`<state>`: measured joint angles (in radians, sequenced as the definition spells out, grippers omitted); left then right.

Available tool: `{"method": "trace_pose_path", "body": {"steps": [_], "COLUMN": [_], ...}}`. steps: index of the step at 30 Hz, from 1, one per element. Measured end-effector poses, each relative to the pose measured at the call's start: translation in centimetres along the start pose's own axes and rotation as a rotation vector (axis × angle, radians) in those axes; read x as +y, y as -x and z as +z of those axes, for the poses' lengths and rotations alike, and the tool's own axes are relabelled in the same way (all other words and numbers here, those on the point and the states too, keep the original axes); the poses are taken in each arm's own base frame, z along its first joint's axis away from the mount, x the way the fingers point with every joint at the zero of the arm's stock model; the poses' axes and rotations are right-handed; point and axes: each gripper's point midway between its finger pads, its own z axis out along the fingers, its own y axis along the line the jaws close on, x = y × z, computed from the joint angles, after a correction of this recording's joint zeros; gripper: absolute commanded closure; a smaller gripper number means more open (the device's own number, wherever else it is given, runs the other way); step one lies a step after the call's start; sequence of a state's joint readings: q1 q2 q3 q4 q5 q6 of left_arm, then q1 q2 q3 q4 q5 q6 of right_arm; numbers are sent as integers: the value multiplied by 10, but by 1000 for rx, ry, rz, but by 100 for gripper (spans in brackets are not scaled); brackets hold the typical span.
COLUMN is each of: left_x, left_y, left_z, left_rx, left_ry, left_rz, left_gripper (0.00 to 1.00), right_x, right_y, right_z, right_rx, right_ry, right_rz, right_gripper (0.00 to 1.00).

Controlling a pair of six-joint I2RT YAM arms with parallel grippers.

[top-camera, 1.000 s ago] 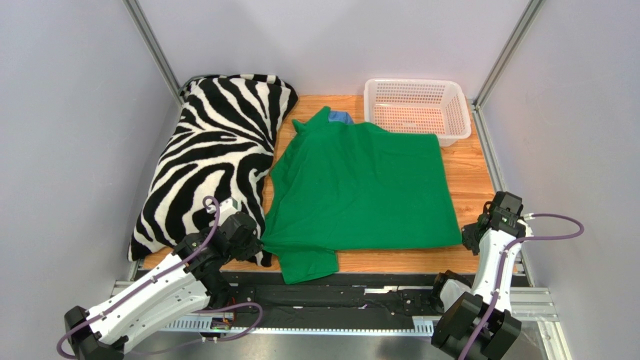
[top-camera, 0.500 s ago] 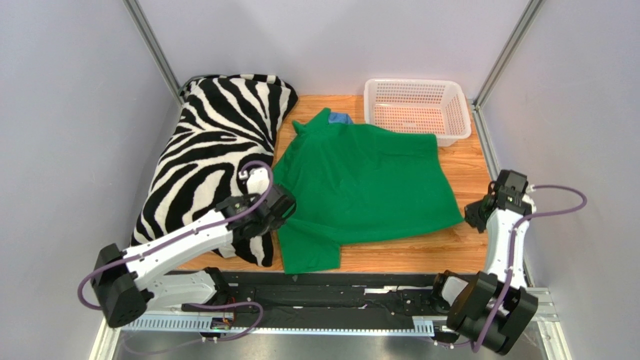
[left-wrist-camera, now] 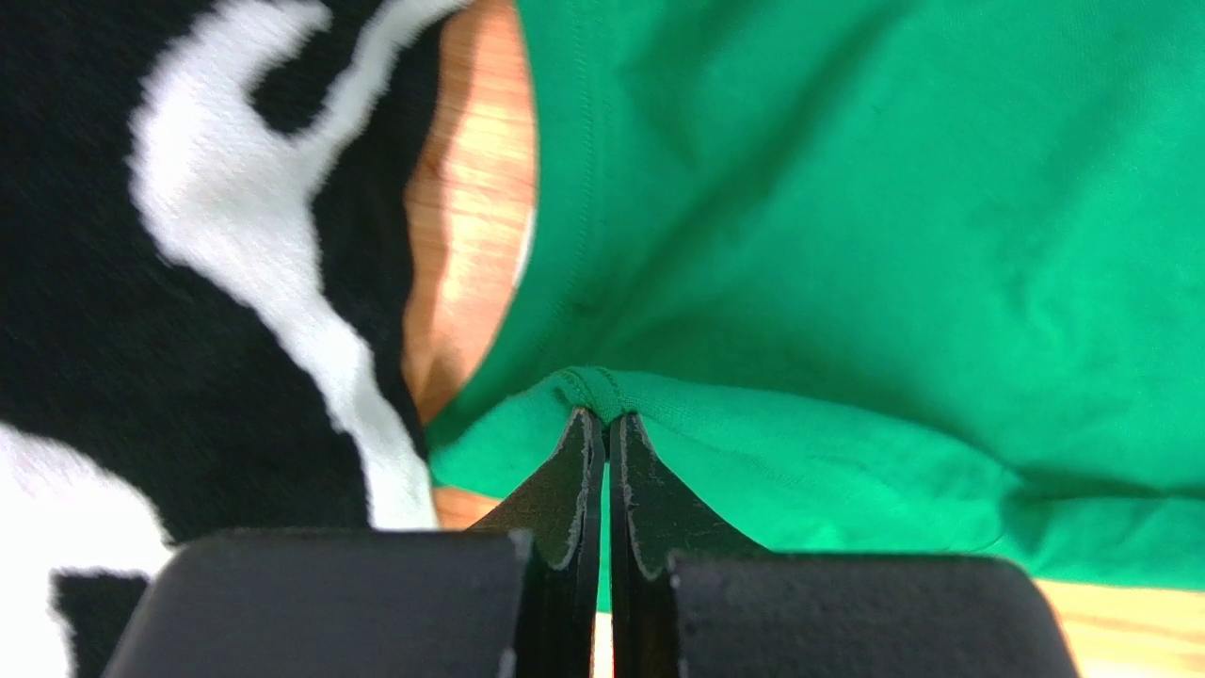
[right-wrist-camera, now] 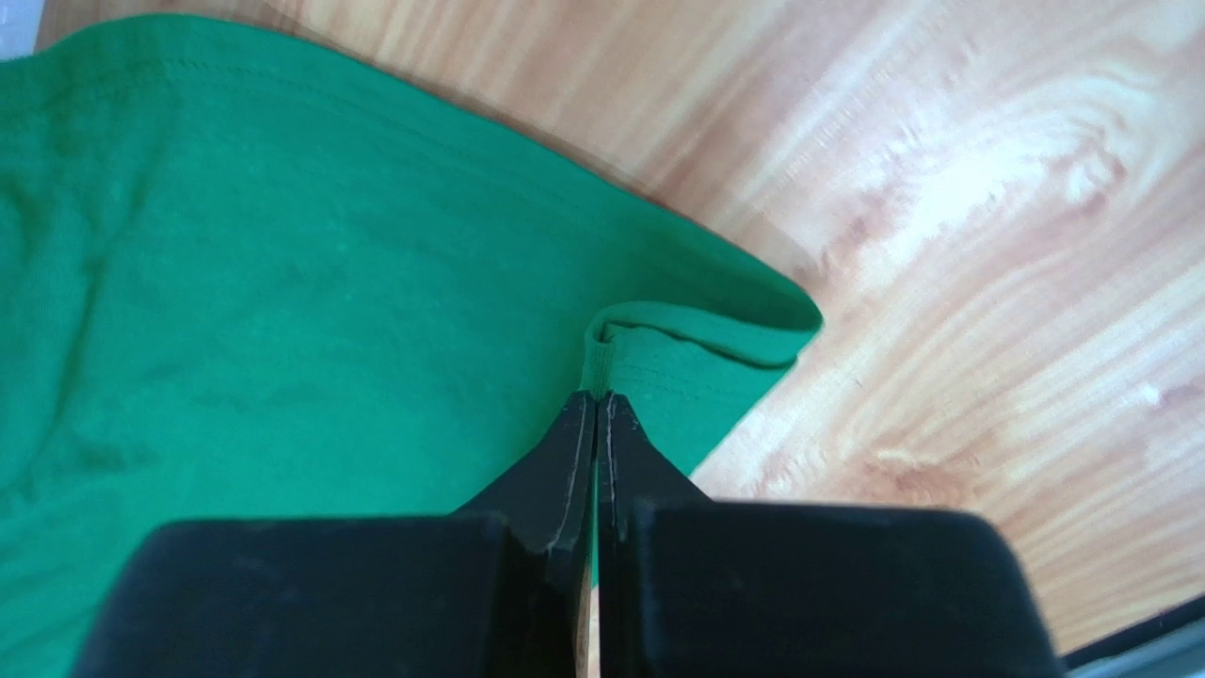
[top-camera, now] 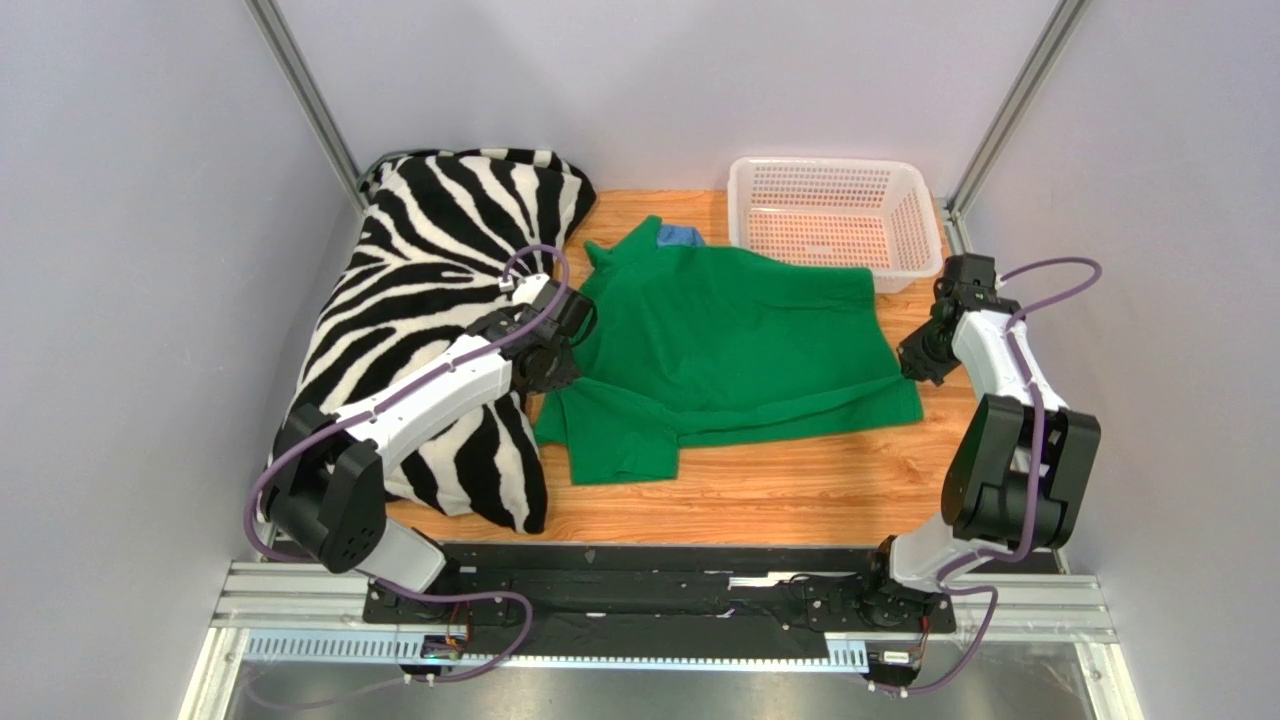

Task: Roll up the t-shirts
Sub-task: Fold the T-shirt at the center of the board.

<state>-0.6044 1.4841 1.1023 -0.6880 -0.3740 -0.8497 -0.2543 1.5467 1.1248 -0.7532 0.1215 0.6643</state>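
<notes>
The bright green t-shirt [top-camera: 721, 338] lies on the wooden table, its near hem folded back over the body. My left gripper [top-camera: 553, 360] is shut on the shirt's left hem fold [left-wrist-camera: 601, 389], next to the pillow. My right gripper [top-camera: 912, 360] is shut on the shirt's right hem corner [right-wrist-camera: 623, 346], held just above the wood. A sleeve [top-camera: 619, 443] hangs out at the near left. The far part of the shirt stays flat.
A black-and-white zebra pillow [top-camera: 428, 300] fills the left side, under my left arm. A white mesh basket [top-camera: 830, 218] stands at the back right. A blue item [top-camera: 684, 236] peeks out behind the shirt's collar. Bare wood [top-camera: 781, 488] lies in front.
Both grippers have carried the shirt's near hem away from me, folding it over the body. The left arm swung over the pillow; the right arm reached toward the basket.
</notes>
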Motion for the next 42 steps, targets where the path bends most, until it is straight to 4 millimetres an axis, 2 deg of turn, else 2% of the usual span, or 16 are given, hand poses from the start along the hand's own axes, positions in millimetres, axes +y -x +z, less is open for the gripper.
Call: {"method": "trace_pose_path", "body": {"steps": [4,7,13,20,27,31,32,33,34,35,36,38,39,42], "left_x": [7,9,13,21,23,28,29,30,30,31,31,29,27,23], "left_y": [4,5,7,13,15,10,8,6,5,4,3,3,4,10], "left_z": [5,6,7,-1,-1,13,17,21,25,28,30,33,33,24], "left_rx": [22,32,38,19,17,45,54,63,71,77,85,91,89,71], "left_ry": [3,-1,0,-2,1,37,46,52,57,60,60,51,40,3], "left_rz": [-16,-21,-33,-57,-63,-59,-56,-50,-43,-34,-23,-5,-1,-7], "left_gripper": [100,100,100,100,100,100,98,87,74,51,44,35,34,35], "right_x": [10,9,6,12,35,52,54,56,57,57,56,54,53,51], "right_y": [7,9,12,16,22,21,20,18,16,13,12,10,11,13], "right_z": [11,16,17,18,15,23,26,29,33,36,38,39,39,35], "right_rx": [-2,-10,-22,-35,-53,-47,-42,-37,-30,-21,-15,-10,-11,-19], "right_ry": [-10,-27,-44,-17,33,48,47,45,42,36,31,26,22,14], "right_rz": [-19,-22,-29,-38,-73,-110,-115,-121,-126,-131,-132,-141,-141,-149], "right_gripper": [100,100,100,100,100,100,100,92,83,72,55,45,40,40]}}
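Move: Over the neck end of the T-shirt, the left hand holds a pinch of the near layer. Its lay-down spot is about 1 cm ahead, 3 cm left and 3 below; the folded sleeve lies some 9 cm back and 9 right, the zebra cushion's middle 20 left and 7 ahead. The right hand, pinching the hem end, has its spot 6 cm ahead, 1 left and 2 below; the white basket stands about 22 ahead, 11 left, roughly at hand height. Drawing the folded layer farther over the T-shirt, the right hand goes forward about 6 cm in two goes, dips some 2 cm onto it and turns slightly counter-clockwise. The left hand eases about 3 cm left towards the cushion, rises a little, then sinks to the shirt. Both keep their pinch until down, then open wide, letting go as they start to lift. ##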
